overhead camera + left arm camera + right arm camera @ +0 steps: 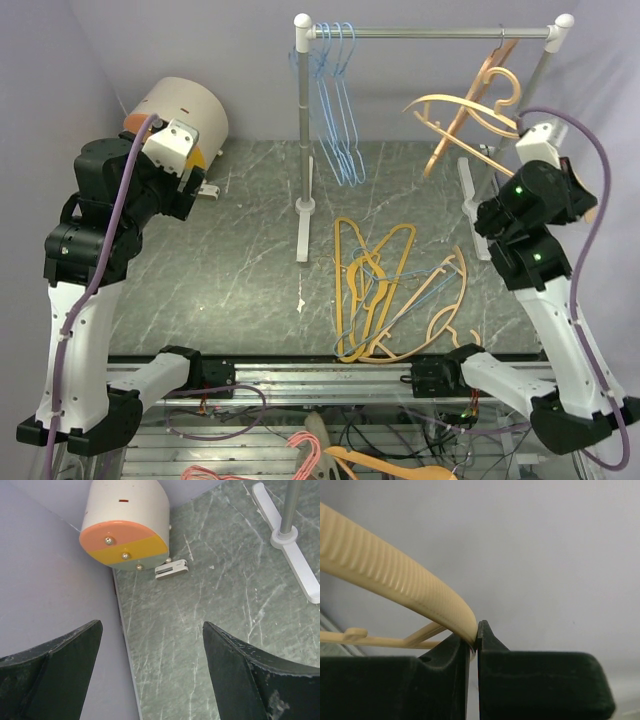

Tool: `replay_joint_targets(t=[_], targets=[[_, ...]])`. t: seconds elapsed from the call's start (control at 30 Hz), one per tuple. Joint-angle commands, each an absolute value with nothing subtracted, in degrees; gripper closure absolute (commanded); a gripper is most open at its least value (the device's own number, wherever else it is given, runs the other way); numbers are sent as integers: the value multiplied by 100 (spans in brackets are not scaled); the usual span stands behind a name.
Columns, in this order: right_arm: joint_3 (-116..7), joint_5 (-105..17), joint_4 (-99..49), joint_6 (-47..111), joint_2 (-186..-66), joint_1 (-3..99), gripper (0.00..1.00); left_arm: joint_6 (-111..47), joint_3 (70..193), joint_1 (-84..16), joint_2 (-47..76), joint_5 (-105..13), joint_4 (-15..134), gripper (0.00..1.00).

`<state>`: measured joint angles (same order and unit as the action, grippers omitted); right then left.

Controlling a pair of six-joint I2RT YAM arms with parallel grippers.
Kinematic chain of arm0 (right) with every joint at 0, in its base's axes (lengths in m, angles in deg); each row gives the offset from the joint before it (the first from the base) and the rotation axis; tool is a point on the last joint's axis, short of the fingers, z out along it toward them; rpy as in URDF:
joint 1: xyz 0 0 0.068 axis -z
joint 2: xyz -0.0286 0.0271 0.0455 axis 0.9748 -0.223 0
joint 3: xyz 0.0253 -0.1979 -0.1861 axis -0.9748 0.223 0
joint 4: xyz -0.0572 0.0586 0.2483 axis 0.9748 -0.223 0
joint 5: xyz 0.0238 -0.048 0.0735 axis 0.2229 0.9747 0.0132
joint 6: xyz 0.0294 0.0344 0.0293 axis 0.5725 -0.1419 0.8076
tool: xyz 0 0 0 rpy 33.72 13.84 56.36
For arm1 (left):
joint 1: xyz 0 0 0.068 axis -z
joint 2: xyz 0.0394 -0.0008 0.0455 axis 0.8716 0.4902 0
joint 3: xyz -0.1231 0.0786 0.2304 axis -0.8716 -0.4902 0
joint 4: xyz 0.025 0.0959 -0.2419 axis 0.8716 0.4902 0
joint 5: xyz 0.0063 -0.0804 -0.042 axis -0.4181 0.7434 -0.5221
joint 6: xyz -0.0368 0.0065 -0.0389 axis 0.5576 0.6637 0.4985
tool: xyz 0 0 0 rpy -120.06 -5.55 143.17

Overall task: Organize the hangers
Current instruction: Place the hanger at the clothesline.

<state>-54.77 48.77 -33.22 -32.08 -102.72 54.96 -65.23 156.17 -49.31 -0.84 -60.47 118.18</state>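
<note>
A tan hanger (452, 106) is held up near the right end of the rack rail (430, 32), and my right gripper (522, 128) is shut on it. In the right wrist view the ribbed tan hanger (395, 577) runs into my right gripper (474, 636), pinched at the tips. An orange hanger (478, 92) hangs from the rail beside it. Light-blue wire hangers (337, 105) hang at the rail's left end. A tangled pile of orange, tan and blue hangers (395, 290) lies on the table. My left gripper (152, 625) is open over the table's far left, holding nothing.
A cream cylinder (125, 525) with an orange and yellow face lies in the back left corner, with a small white clip (171, 570) beside it. The rack's white foot (290, 545) stands on the table (200, 640). Pink hangers (300, 455) lie below the front edge.
</note>
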Motion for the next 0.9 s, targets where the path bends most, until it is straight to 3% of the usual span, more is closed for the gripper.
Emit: replay_joint_targets(t=[0.0, 0.63, 0.7, 0.8, 0.87], targets=[[-5439, 4947, -4217, -2230, -9781, 5678, 100, -6507, 15488, -4993, -168, -5751, 11889, 8], [-5475, 5172, -5693, -827, -9079, 5971, 100, -6430, 15417, -4948, -147, -5447, 11863, 8], [-5274, 5324, -5081, -1195, -9038, 5968, 100, -6412, 15429, -4948, -142, -5424, 11849, 8], [-4989, 5652, -2938, -2540, -9111, 5957, 100, -6400, 15450, -4957, -99, -5423, 11849, 8], [-5066, 5723, -2721, -2901, -9324, 5878, 100, -6393, 15452, -4957, -75, -5422, 11845, 8]])
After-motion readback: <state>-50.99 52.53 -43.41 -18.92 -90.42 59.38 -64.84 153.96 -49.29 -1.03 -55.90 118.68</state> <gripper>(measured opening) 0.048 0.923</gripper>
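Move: My right hand grips one end of a wooden hanger. The clothesline spot it is meant for, by the hanging wooden hanger's hook, lies about 28 cm ahead and 15 cm left, roughly level. That hanging hanger's body is some 25 cm ahead, 17 cm left and 12 cm lower; the rod's right end is about 28 cm ahead and 6 cm left. From my left hand, the spot is some 22 cm ahead and 60 cm right. I draw my right hand back about 8 cm, away from the clothesline, and some 4 cm to my right, easing down slightly. My pinch on the hanger's end stays shut, and the wrist turns clockwise and tilts, some 15 degrees in all, swinging the hook end rightward. My empty, open left hand drifts a little down and right. ##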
